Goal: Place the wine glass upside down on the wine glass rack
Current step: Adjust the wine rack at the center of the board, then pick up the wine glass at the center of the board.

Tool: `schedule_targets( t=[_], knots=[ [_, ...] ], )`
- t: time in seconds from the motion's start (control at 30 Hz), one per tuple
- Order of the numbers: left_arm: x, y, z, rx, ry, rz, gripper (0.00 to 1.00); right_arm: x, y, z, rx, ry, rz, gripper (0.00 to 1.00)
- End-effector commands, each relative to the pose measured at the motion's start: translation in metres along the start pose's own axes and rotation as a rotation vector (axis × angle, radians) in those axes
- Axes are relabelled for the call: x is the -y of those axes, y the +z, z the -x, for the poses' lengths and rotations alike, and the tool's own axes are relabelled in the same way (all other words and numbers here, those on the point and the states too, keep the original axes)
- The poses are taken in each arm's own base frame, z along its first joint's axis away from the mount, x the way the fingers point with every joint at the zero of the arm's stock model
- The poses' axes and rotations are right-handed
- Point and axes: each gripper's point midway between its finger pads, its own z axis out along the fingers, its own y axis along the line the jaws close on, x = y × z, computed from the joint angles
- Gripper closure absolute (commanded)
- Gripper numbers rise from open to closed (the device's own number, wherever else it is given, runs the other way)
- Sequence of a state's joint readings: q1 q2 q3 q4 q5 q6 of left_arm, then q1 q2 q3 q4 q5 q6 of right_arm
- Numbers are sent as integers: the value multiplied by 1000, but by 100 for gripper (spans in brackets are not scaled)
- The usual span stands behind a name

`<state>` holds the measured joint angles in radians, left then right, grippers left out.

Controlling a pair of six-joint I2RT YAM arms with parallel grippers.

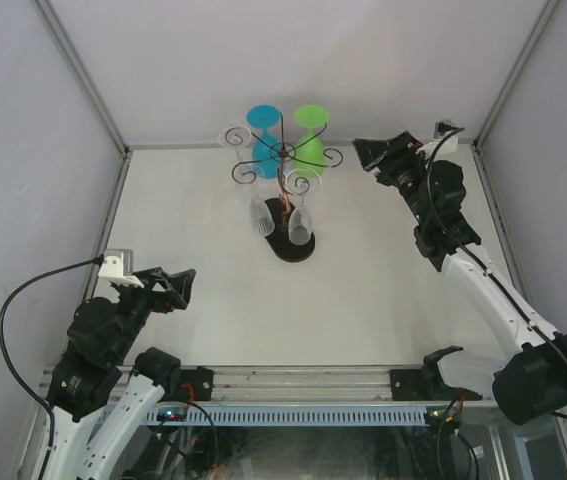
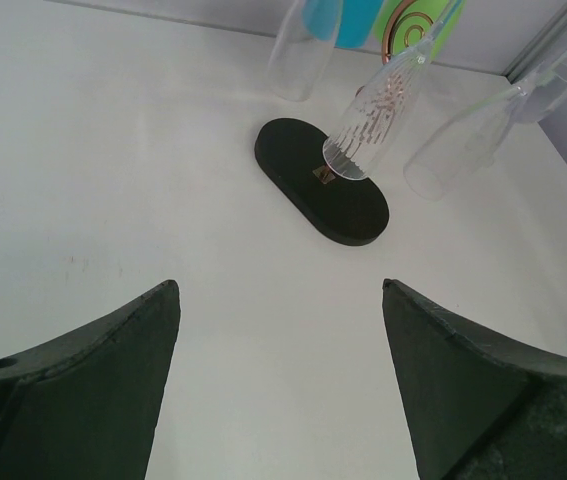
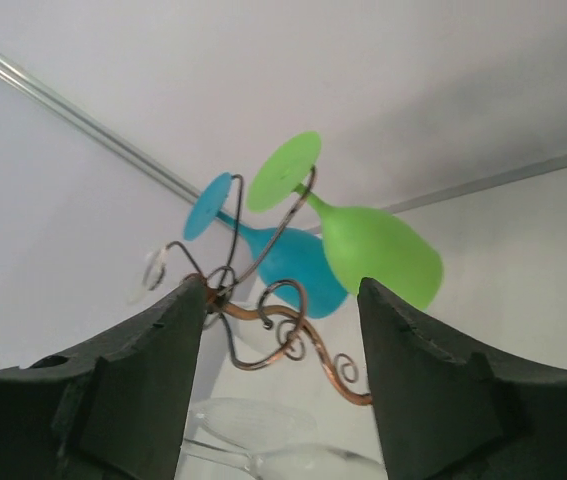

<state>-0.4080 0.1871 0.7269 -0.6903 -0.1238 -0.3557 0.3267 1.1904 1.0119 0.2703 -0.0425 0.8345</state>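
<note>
The wine glass rack (image 1: 281, 152), dark wire scrolls on a coppery stem, stands on a black oval base (image 1: 293, 248) at the table's back centre. A green wine glass (image 1: 310, 150) and a blue one (image 1: 265, 158) hang bowl-down from its far arms. Two clear glasses (image 1: 263, 215) hang on the near side. My right gripper (image 1: 363, 157) is just right of the green glass, open, holding nothing. In the right wrist view its fingers (image 3: 283, 282) frame the rack's scrolls (image 3: 298, 330), with the green glass (image 3: 378, 255) beyond and apart from them. My left gripper (image 1: 185, 287) is open at the front left.
In the left wrist view the black base (image 2: 313, 185) lies ahead with a ribbed clear glass (image 2: 368, 125) hanging over it, and further clear glasses to its left (image 2: 303, 50) and right (image 2: 473, 140). White walls and metal frame rails (image 1: 88, 90) enclose the table.
</note>
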Motion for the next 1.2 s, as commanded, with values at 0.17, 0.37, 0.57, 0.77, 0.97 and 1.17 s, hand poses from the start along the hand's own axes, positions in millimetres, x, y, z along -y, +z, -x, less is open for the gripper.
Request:
schedule_targets(
  t=[0.17, 0.37, 0.57, 0.77, 0.97, 1.17],
  knots=[
    [4, 3, 6, 32, -7, -18, 14, 57, -40, 20, -42, -387, -264, 30],
    [6, 5, 5, 26, -2, -28, 14, 121, -68, 24, -93, -524, -530, 19],
    [7, 4, 6, 30, -2, -37, 14, 172, -61, 18, -146, -601, -671, 6],
    [9, 4, 6, 32, 0, -49, 14, 216, -37, 14, -143, -614, -710, 0],
    [10, 4, 5, 29, 1, -53, 14, 255, -15, 15, -114, -599, -748, 0],
    [10, 5, 5, 25, 2, -53, 14, 291, 8, 8, -94, -590, -785, 0]
  ],
)
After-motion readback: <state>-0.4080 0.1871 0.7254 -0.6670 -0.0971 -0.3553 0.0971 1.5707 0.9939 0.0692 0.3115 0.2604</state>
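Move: My right hand is clear of the rack. The last clear wine glass stands upright near the far right corner, about 15 cm ahead, 19 cm right and some 31 cm below. The rack's nearest hook is level with it, about 6 cm left and 4 cm lower; the hub is some 18 cm left and 5 cm lower. The green glass hangs about 7 cm ahead, 12 cm left, 11 cm below. From my left hand, the clear glass is about 37 cm ahead, 56 cm right, 20 cm below. I leave the rack and swing my empty right hand down and to the right, sinking about 23 cm and crossing some 17 cm. In the second half I also reach forward towards the upright clear glass. On the way I roll the left side of the hand down some 45 degrees, tip the fingers down and turn them clockwise towards the glass, opening them fully. ##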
